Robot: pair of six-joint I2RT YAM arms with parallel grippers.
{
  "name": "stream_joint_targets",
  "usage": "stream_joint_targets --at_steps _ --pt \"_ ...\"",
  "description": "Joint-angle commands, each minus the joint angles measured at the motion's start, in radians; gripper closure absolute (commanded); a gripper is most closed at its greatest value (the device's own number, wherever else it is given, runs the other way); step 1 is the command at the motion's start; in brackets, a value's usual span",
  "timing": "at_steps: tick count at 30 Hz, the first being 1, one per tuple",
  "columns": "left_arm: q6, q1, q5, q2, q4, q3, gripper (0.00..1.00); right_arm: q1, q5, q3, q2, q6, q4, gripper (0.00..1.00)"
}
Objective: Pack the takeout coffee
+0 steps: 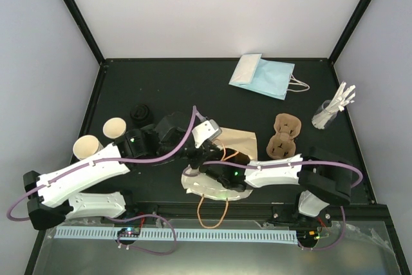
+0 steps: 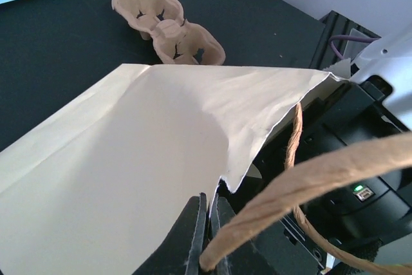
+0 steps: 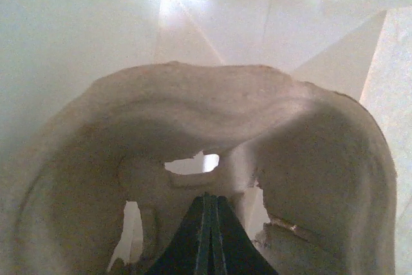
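The tan paper bag (image 1: 241,140) lies at the table's middle, mouth toward the arms. My left gripper (image 2: 210,223) is shut on the bag's (image 2: 129,159) upper rim, holding it up, with the twine handle (image 2: 302,185) beside its fingers. My right gripper (image 3: 207,223) is inside the bag, shut on nothing in one cup well of a brown pulp cup carrier (image 3: 193,114); its fingers are hidden in the top view. A round black lid (image 1: 140,115) shows behind the left arm. I cannot tell whether this is the takeout coffee.
A second pulp carrier (image 1: 283,136) sits right of the bag. Two lidless cream cups (image 1: 114,128) (image 1: 85,148) stand at the left. A blue paper bag (image 1: 264,75) lies at the back. A clear cup of white sticks (image 1: 331,111) stands far right.
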Motion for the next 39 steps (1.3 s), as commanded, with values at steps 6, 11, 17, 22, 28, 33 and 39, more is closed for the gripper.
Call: stream_joint_targets --at_steps 6,11,17,22,28,33,39 --pt "-0.014 -0.003 0.021 -0.024 0.048 -0.068 0.98 -0.016 -0.01 -0.026 -0.053 -0.089 0.214 0.99" --pt "-0.051 -0.003 0.02 0.027 0.076 -0.086 0.98 0.007 0.014 -0.019 -0.086 -0.066 0.145 0.99" --pt "-0.067 -0.002 0.024 0.051 0.092 -0.077 0.98 0.058 0.016 -0.019 -0.165 -0.004 0.076 0.99" --pt "-0.079 -0.003 0.01 0.058 0.09 -0.076 0.98 0.07 0.016 -0.001 -0.241 0.04 -0.009 0.99" --pt "-0.093 0.002 -0.075 0.053 0.084 -0.047 0.98 0.098 -0.015 -0.037 -0.389 0.099 -0.085 0.99" --pt "-0.07 0.031 -0.125 0.058 0.071 -0.013 0.99 0.108 -0.03 -0.029 -0.492 0.109 -0.123 0.99" --pt "-0.024 0.087 -0.117 0.085 0.04 0.055 0.98 0.11 -0.167 0.015 -0.619 0.042 -0.173 0.99"
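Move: The cup carrier inside the paper bag lies right at the closed right fingers, its middle some 3 cm ahead and 3 cm lower; the spare carrier on the table is about 11 cm ahead and 23 cm to their right, some 4 cm lower. The left hand still grips the bag's rim by a handle, with the bag's middle about 4 cm ahead, 4 cm to its right and 14 cm below. Ease the right gripper about 1 cm farther forward and left, then draw it up and somewhat back, away from the carrier, towards the bag's mouth; end some 12 cm higher, fingers shut, rolled about 20 degrees with its left side rising. Keep the left pinch on the rim: dip slightly and go right, then carry it forward with a small counter-clockwise turn. ##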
